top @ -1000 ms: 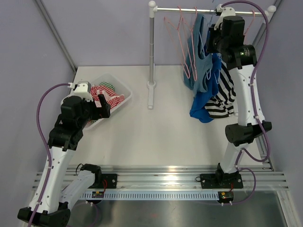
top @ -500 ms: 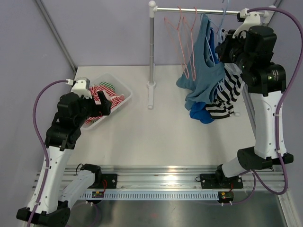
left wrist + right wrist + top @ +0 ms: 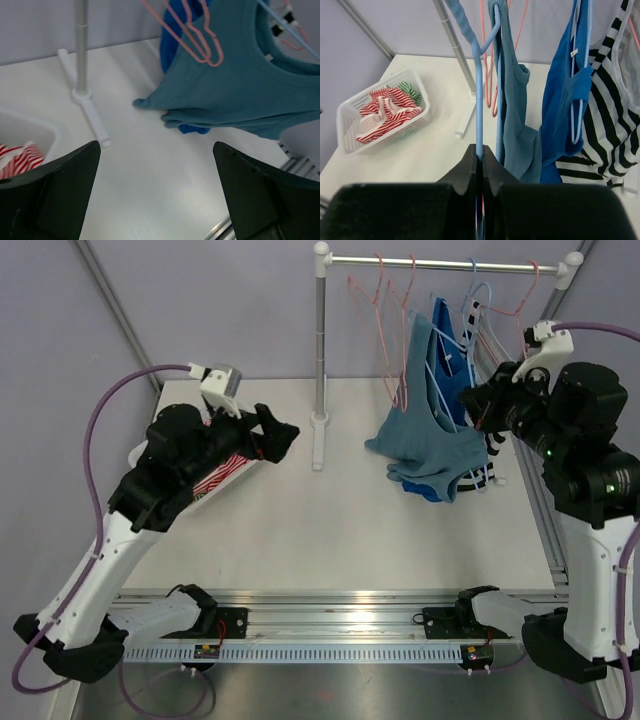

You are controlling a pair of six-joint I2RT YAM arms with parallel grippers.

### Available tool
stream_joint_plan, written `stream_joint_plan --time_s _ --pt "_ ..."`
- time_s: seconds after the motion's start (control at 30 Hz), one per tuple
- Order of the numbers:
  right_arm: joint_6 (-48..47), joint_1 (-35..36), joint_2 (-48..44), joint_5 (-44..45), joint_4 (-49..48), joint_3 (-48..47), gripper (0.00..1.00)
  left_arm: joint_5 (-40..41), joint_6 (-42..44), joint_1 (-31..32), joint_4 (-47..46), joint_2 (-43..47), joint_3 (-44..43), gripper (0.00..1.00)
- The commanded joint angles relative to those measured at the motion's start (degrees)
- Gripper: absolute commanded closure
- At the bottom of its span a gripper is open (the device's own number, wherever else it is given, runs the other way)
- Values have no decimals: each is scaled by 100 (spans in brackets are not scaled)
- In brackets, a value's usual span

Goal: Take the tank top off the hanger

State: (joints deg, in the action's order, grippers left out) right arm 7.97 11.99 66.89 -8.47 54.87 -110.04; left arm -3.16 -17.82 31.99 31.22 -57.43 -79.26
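A teal tank top [image 3: 425, 435] hangs on a light blue hanger [image 3: 479, 90], drooping toward the table to the right of the rack pole. My right gripper [image 3: 480, 405] is shut on the hanger's thin wire; in the right wrist view [image 3: 481, 152] the jaws pinch the wire, and the tank top [image 3: 515, 115] hangs just to its right. My left gripper [image 3: 282, 435] is open and empty above the middle of the table, left of the pole. In the left wrist view [image 3: 157, 190] the tank top [image 3: 240, 95] lies ahead and to the right.
A white clothes rack [image 3: 320, 350] stands at the back with pink hangers [image 3: 395, 330] on its rail. A royal blue garment [image 3: 565, 100] and a black-and-white striped one [image 3: 605, 115] hang beside the tank top. A white basket [image 3: 380, 110] of red-striped clothes sits at the left.
My right arm has drawn back from the rail to the right and nearer, pulling the hanger and tank top with it. My left arm has risen and swung right, away from the basket.
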Motion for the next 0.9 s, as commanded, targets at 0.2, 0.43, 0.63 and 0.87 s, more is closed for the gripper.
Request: stream_joint_plan --time_s 0.2,0.43,0.63,0.87 --pt "188 -21 -1336 -1041 190 386 100 780 1051 2442 -2540 -1401 -1116 1" --pt "170 -12 -1846 -1165 691 527 100 905 1492 2839 -2876 -2474 -1952 1" --pt "266 -12 -2101 -1806 744 475 100 1088 1641 2848 -2815 -3019 -2286 8" --pt "355 -12 -2189 -2151 595 562 100 1502 1747 2848 -2621 -3196 -2270 55"
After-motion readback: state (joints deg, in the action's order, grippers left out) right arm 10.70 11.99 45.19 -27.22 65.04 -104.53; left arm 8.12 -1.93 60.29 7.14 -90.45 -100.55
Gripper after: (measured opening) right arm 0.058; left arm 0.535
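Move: The teal tank top's far shoulder strap, still on the blue hanger held by the right hand, is about 20 cm ahead of the left hand, 30 cm to its right and 6 cm higher. From the right hand that strap is some 18 cm ahead, 10 cm left and about level. The empty red hangers hang roughly 18 cm ahead and 23 cm right of the left hand, at its height; the blue tank top is about 15 cm ahead, 3 cm right and 10 cm below the right hand. The teal tank top on its hanger is drawn straight back some 17 cm by the right hand, which keeps its pinch on the hanger and turns about 20 degrees counter-clockwise. Meanwhile the left hand sweeps about 23 cm right to the far strap, rising, then dipping slightly, as it swings clockwise and tips upward; at the end its fingers close halfway around strap and hanger arm. ##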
